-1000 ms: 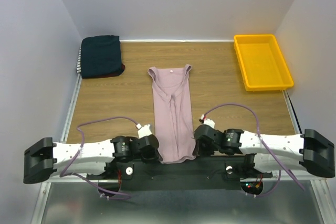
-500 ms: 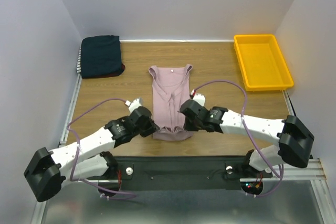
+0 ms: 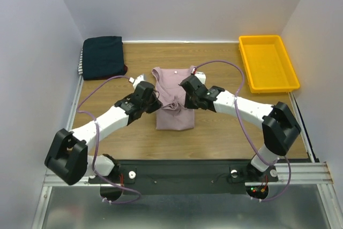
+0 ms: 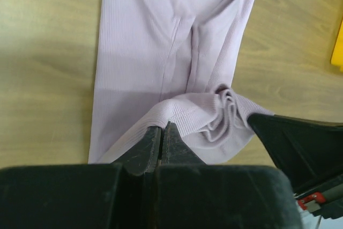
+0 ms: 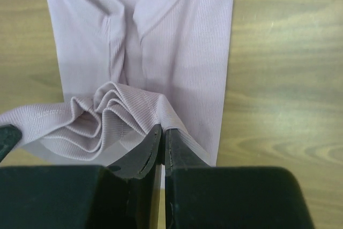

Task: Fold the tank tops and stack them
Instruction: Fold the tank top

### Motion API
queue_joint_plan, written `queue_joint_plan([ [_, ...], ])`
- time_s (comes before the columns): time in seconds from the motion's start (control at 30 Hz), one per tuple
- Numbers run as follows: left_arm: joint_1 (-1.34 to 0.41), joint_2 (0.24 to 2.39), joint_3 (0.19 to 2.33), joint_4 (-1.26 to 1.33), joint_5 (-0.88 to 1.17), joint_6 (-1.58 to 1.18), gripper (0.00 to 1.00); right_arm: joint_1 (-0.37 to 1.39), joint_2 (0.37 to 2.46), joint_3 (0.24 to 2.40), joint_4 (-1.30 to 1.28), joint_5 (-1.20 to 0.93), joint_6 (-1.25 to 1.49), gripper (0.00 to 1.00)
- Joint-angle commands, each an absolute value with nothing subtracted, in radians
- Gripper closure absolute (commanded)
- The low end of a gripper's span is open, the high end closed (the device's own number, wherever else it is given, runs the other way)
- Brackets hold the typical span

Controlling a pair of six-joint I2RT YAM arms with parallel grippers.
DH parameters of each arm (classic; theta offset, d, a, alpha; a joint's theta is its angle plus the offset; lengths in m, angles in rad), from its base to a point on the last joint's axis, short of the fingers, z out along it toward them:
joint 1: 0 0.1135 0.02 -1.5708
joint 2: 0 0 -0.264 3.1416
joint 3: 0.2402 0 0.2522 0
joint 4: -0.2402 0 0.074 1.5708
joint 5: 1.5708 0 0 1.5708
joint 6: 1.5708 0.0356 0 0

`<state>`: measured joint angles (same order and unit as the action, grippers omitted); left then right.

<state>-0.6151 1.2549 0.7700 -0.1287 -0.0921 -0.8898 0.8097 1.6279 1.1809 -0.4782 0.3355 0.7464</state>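
The pale pink tank top (image 3: 172, 76) lies mid-table, neckline at the far end. Its near hem is lifted and doubled back over the body, bunched in folds between my two grippers. My left gripper (image 3: 156, 105) is shut on the hem's left corner, seen close in the left wrist view (image 4: 162, 127) over the pink cloth (image 4: 161, 52). My right gripper (image 3: 187, 102) is shut on the hem's right corner (image 5: 163, 128), with the pink cloth (image 5: 177, 41) spread flat beyond it. The folded stack of tank tops (image 3: 103, 57), dark navy uppermost, sits at the far left corner.
A yellow plastic tray (image 3: 245, 60) stands at the far right. White walls close the table on the left, right and back. Purple cables arch over both arms. Bare wood shows on either side of the pink top.
Both arms have swung from the near edge toward the table's middle, carrying the pink top's hem up and over its body. The visible garment has shortened.
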Motion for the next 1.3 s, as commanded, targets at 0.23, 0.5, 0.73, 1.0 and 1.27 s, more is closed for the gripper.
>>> queue_joint_plan([
  [0.23, -0.485, 1.491, 0.934, -0.005, -0.042, -0.795, 1.00, 0.687, 1.792, 1.344, -0.399, 0.311, 0.667, 0.96],
  [0.5, -0.451, 1.595, 1.011, 0.028, -0.006, -0.769, 1.00, 0.655, 1.858, 1.407, -0.382, 0.296, 0.655, 0.97],
  [0.73, -0.440, 1.585, 1.058, 0.017, 0.028, -0.762, 1.00, 0.643, 1.847, 1.430, -0.374, 0.287, 0.655, 0.97],
  [1.0, -0.420, 1.655, 1.134, 0.002, 0.037, -0.756, 1.00, 0.611, 1.887, 1.474, -0.371, 0.281, 0.653, 0.97],
  [1.27, -0.371, 1.804, 1.226, 0.037, 0.070, -0.707, 1.00, 0.560, 1.968, 1.483, -0.330, 0.264, 0.655, 0.94],
])
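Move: Both closed hands already hold the tank top's hem raised over its body, roughly 17 cm apart. The left strap lies about 20 cm ahead of the left hand, in line with it and 10 cm below; the right strap is some 21 cm ahead of the right hand, 2 cm right and 7 cm down. The dark stack is about 28 cm ahead and 33 cm left of the left hand, 8 cm lower. Both hands keep the hem pinched and carry it forward towards the straps, left about 15 cm, right 12. ##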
